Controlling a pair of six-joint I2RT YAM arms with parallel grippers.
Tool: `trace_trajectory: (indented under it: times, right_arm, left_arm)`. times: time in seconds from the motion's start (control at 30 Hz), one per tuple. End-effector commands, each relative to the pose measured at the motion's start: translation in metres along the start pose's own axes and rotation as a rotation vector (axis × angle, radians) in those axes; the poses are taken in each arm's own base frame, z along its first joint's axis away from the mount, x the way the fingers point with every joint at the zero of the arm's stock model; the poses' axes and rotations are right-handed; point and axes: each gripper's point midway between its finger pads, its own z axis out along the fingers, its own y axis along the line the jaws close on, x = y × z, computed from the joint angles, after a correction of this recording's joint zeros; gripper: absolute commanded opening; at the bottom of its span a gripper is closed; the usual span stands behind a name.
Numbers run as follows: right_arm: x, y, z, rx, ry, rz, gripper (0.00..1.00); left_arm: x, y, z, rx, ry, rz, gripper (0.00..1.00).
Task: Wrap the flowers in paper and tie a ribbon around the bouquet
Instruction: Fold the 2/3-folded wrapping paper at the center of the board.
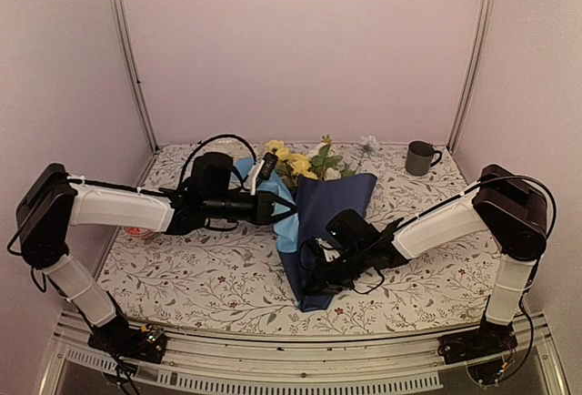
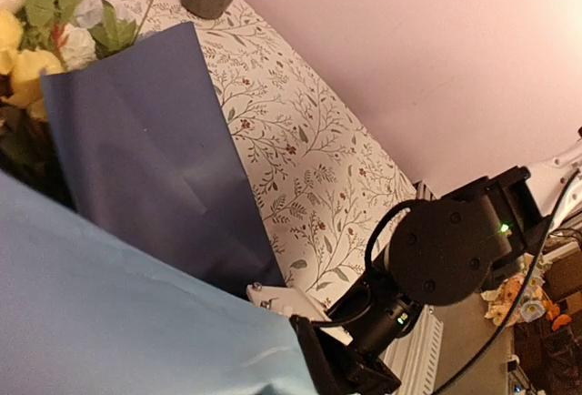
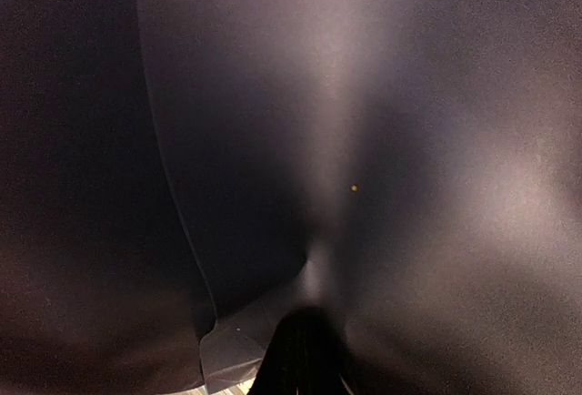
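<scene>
The paper lies mid-table as a dark navy sheet [image 1: 327, 222] with a light blue layer [image 1: 284, 217] raised along its left side. The flowers [image 1: 300, 163], yellow and white with green leaves, stick out of its far end and also show in the left wrist view [image 2: 36, 22]. My left gripper [image 1: 275, 206] is shut on the light blue edge [image 2: 136, 313], and one dark finger [image 2: 332, 363] shows at the paper's rim. My right gripper [image 1: 316, 272] is shut on the navy paper [image 3: 364, 140] near its narrow near end, creasing it. I cannot make out the ribbon.
A dark grey mug [image 1: 420, 156] stands at the back right of the floral tablecloth [image 1: 200, 268]. A small round pinkish thing [image 1: 136, 231] lies under my left arm. Pale walls and metal posts close the table in on three sides.
</scene>
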Motion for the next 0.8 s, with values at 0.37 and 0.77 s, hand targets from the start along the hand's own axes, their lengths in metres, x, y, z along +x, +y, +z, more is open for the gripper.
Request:
trace_trajectory:
  times: [0.37, 0.77]
  right_arm:
    - [0.002, 0.026, -0.023, -0.032, -0.103, -0.074, 0.03]
    - [-0.008, 0.015, -0.071, 0.057, -0.232, 0.057, 0.08]
  left_arm:
    - [0.043, 0.044, 0.098, 0.051, 0.197, -0.006, 0.00]
    - [0.083, 0.075, 0.110, -0.034, 0.285, -0.001, 0.00]
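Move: The left hand, still pinching the edge of the pale-blue flap, is high over the bundle's left side. The navy paper it is folding onto has its middle about 8 cm to its right, 4 cm ahead and 17 cm below; the flower heads lie some 24 cm ahead, 5 cm right. The paper's lower end is around 12 cm back and 5 cm right. The shut right fingers are on that lower end, which lies about 1 cm below and 2 cm nearer the base, with the navy paper's middle some 15 cm ahead, 3 cm right. Keeping its shut grip on the flap's edge, the left hand carries it down onto the bundle, going right and slightly forward first, then almost straight down, about 11 cm of drop and 7 cm rightward, tilting some 10 degrees. The right fingers, resting on the paper's lower end, come free after a brief hold and rise about 5 cm, staying practically shut, with a small late drift right. ##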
